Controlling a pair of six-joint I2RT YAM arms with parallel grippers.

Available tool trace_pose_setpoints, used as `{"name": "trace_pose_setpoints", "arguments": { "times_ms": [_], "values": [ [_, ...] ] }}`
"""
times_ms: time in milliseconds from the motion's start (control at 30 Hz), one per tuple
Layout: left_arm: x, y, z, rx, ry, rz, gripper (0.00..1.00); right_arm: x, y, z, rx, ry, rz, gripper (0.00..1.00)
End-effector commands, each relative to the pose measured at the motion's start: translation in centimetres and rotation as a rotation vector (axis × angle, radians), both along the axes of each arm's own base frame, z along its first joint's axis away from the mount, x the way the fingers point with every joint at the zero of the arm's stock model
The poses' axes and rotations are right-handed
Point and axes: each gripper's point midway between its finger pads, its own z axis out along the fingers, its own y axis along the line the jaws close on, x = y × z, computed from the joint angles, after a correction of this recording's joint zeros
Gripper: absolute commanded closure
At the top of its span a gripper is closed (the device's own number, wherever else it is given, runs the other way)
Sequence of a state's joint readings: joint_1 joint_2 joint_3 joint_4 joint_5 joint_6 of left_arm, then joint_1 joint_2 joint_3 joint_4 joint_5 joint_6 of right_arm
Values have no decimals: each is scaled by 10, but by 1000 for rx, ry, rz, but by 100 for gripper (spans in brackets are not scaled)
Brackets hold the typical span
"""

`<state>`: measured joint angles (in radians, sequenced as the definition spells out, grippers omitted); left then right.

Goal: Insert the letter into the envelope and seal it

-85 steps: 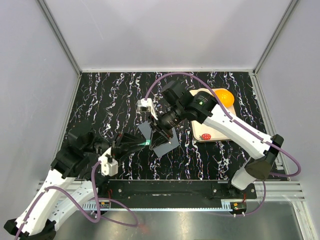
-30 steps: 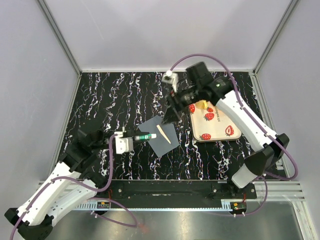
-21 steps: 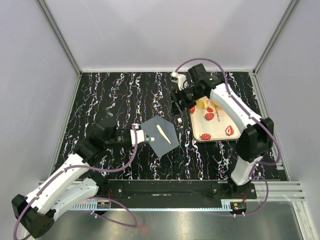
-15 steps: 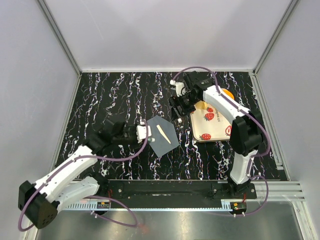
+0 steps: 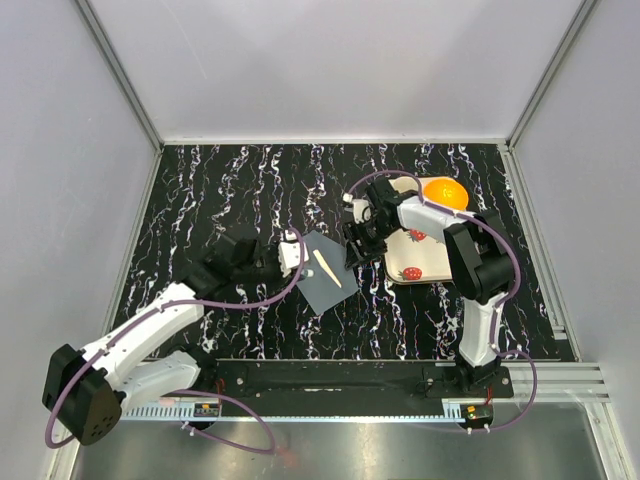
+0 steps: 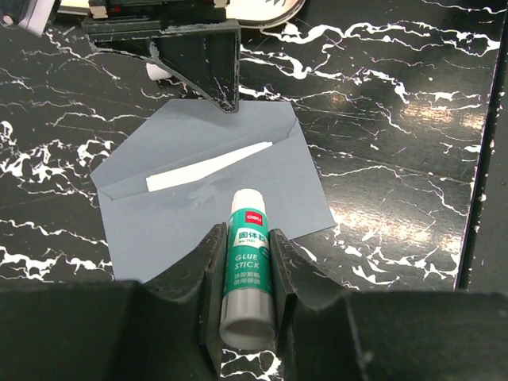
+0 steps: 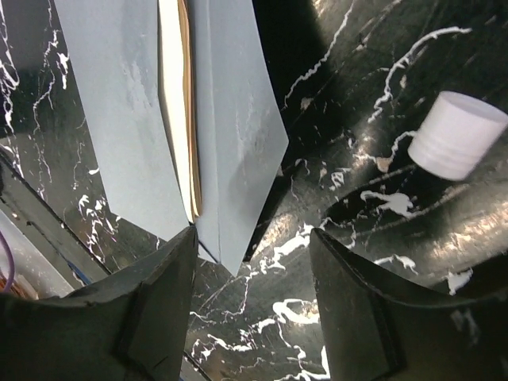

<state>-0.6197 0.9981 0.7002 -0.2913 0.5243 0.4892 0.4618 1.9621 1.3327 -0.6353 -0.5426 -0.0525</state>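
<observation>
The dark slate-grey envelope [image 5: 322,278] [image 6: 198,210] [image 7: 230,119] lies flat with its flap open on the black marbled table. A thin pale strip of the letter [image 5: 327,268] [image 6: 208,167] [image 7: 181,103] shows at its mouth. My left gripper [image 5: 288,254] [image 6: 248,232] is shut on a green and white glue stick [image 6: 251,258], whose uncapped tip is held above the envelope's near edge. My right gripper [image 5: 356,244] [image 7: 252,238] stands open low over the table at the envelope's right-hand point, holding nothing.
The glue stick's white cap [image 7: 459,135] [image 6: 156,71] lies on the table beside my right gripper. A strawberry-printed cream tray [image 5: 432,258] sits to the right with an orange ball [image 5: 445,192] at its far end.
My right gripper came down from high over the envelope's middle to its right point. My left arm lowered the glue stick over the envelope's left edge.
</observation>
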Motion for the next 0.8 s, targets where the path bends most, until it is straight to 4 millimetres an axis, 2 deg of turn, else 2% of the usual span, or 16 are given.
{"name": "trace_pose_setpoints", "arguments": {
  "times_ms": [0,167,300,533,767],
  "values": [
    [4,-1,2,-31,-5,31,100,10,17,2,108,-15,1,38],
    [4,4,-17,23,-15,15,100,5,22,-8,140,21,0,45],
    [14,12,-30,86,-42,39,100,2,23,-13,148,46,-33,52],
    [29,11,-45,156,-6,75,100,1,21,-19,136,50,-53,60],
    [43,3,-54,199,-5,65,100,4,17,-24,102,30,-64,95]
  ]
}}
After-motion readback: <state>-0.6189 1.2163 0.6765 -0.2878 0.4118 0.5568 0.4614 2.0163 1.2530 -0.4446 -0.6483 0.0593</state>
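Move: The open flap's corner lies about 3 cm to the left of my right fingertips and some 3 cm below them. From that hand the letter in its pocket is 6 cm left and 3 cm back, and the white glue cap about 7 cm straight ahead on the table. My left hand, still holding the glue stick, has the envelope's middle about 5 cm ahead, 5 cm right and 15 cm below, with the letter roughly 6 cm ahead and 6 cm right. I bring my right hand down and leftward, about 2 cm each way, onto the flap's corner and narrow the wide-open fingers until they are nearly shut around its edge. Meanwhile my left hand keeps the glue stick and sinks some 7 to 8 cm towards the envelope body, faster after a slow start, rolling its left side up by 10 to 15 degrees. ##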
